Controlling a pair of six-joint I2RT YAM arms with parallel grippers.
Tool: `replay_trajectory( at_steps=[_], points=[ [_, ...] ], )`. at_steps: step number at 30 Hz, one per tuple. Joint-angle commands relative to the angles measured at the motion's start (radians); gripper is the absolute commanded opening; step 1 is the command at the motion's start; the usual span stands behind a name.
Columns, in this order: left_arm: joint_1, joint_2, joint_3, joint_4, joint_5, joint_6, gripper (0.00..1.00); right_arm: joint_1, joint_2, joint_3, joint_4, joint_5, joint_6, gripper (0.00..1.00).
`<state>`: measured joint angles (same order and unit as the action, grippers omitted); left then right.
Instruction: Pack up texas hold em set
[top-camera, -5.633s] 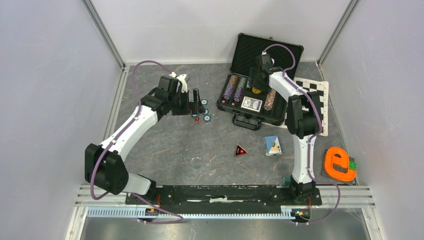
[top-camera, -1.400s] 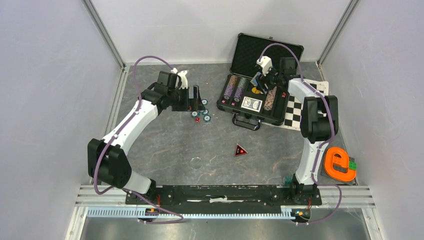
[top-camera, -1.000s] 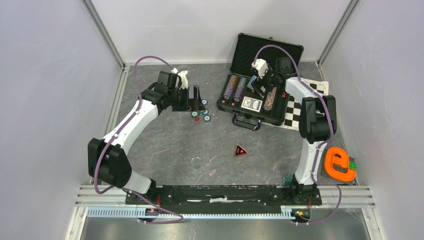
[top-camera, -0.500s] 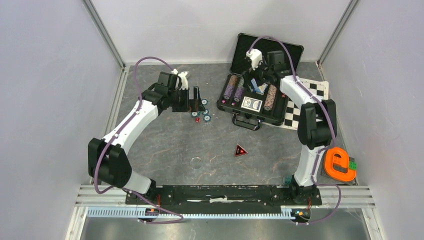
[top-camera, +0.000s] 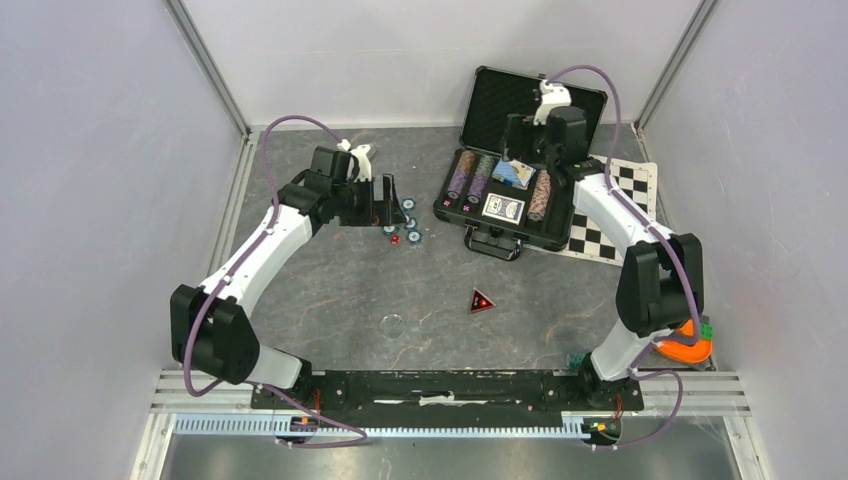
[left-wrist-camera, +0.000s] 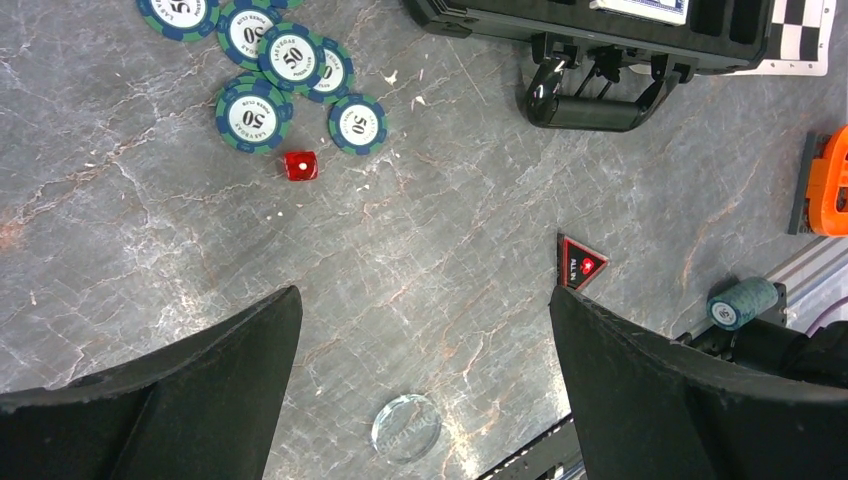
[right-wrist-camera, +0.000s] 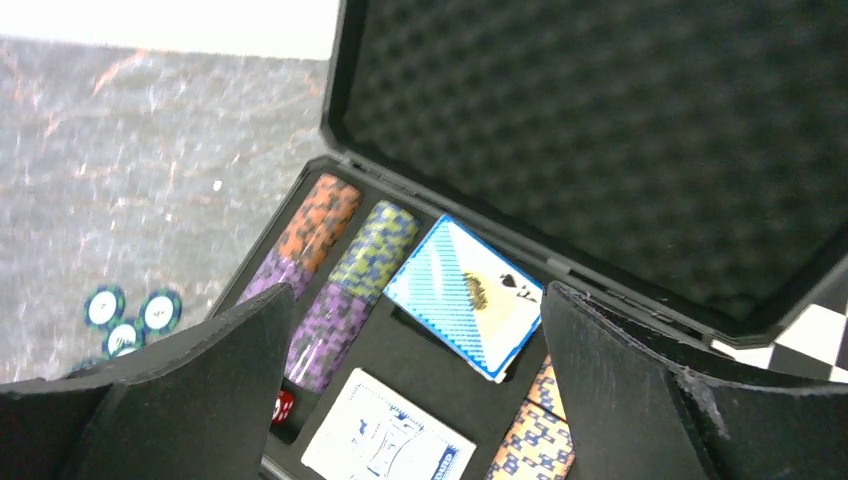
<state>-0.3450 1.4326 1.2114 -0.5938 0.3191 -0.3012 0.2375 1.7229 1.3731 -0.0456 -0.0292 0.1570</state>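
The black case (top-camera: 455, 213) lies open at the back right, its foam lid (right-wrist-camera: 620, 130) upright. Inside are rows of purple chips (right-wrist-camera: 345, 300) and brown-white chips (right-wrist-camera: 530, 440), a flat blue deck (right-wrist-camera: 385, 440) and a red die (right-wrist-camera: 283, 405). A second blue deck (right-wrist-camera: 468, 295), ace upward, rests tilted across the middle slot (top-camera: 512, 172). My right gripper (top-camera: 527, 145) hovers open above it, holding nothing. Several teal chips (left-wrist-camera: 285, 70) and another red die (left-wrist-camera: 300, 165) lie loose left of the case. My left gripper (top-camera: 390, 203) stands open beside them.
A red-and-black triangular token (top-camera: 482, 300) and a clear disc (top-camera: 393, 325) lie mid-table. The checkered mat (top-camera: 615, 215) sits right of the case. The orange toy (left-wrist-camera: 830, 180) is at the near right, partly behind my right arm. A teal roll (left-wrist-camera: 740, 303) lies by the front rail.
My right gripper has let go of the blue deck in the case, opened wide and drawn back up toward the lid. The left arm has hardly moved.
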Motion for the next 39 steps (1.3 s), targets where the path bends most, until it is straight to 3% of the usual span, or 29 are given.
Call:
replay_trajectory(
  at_steps=[1, 4, 7, 8, 10, 12, 14, 16, 25, 33, 39],
  points=[
    [0.006, -0.043, -0.01, 0.03, -0.003, -0.007, 1.0, -0.005, -0.014, -0.007, 0.155, 0.069, 0.098, 0.98],
    [0.007, -0.045, -0.018, 0.031, -0.003, -0.006, 1.0, 0.022, 0.075, 0.129, -0.024, 0.222, 0.143, 0.98],
    [0.009, -0.044, -0.022, 0.031, -0.002, -0.004, 1.0, 0.021, 0.135, 0.173, -0.033, 0.198, 0.218, 0.59],
    [0.009, -0.043, -0.023, 0.031, -0.002, -0.003, 1.0, 0.02, 0.157, 0.193, -0.04, 0.187, 0.248, 0.54],
    [0.008, -0.043, -0.023, 0.034, -0.001, 0.0, 1.0, 0.021, 0.207, 0.231, -0.065, 0.165, 0.322, 0.31],
    [0.008, -0.041, -0.02, 0.033, -0.004, 0.004, 1.0, 0.02, 0.256, 0.257, -0.08, 0.146, 0.398, 0.24],
    [0.01, -0.042, -0.019, 0.032, -0.015, 0.01, 1.0, 0.022, 0.315, 0.296, -0.106, 0.141, 0.469, 0.09],
    [0.011, -0.041, -0.019, 0.03, -0.021, 0.018, 1.0, 0.026, 0.366, 0.334, -0.133, 0.141, 0.511, 0.0],
    [0.024, -0.033, 0.004, -0.004, -0.036, 0.06, 1.0, 0.049, 0.436, 0.359, -0.176, 0.171, 0.548, 0.0],
    [0.029, -0.036, 0.004, -0.011, -0.037, 0.076, 1.0, 0.051, 0.431, 0.357, -0.386, 0.354, 0.623, 0.0],
    [0.029, -0.032, 0.006, -0.005, -0.032, 0.075, 1.0, 0.052, 0.421, 0.34, -0.456, 0.369, 0.627, 0.0]
  ],
)
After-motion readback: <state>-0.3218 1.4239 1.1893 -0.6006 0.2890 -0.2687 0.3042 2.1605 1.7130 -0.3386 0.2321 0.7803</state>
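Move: The blue card box lies askew in the case about 15 cm below the open, empty right hand, 2 cm ahead and 3 cm right. The purple-green chip row is about 8 cm left of the box and 1 cm nearer; the orange chips about 6 cm right and 6 cm nearer; the white deck 8 cm nearer and 3 cm left. From the left hand the box is roughly 20 cm ahead, 31 cm right, 12 cm lower. With fingers shutting empty, the right hand sinks about 13 cm to the card box's left edge, turning clockwise. ##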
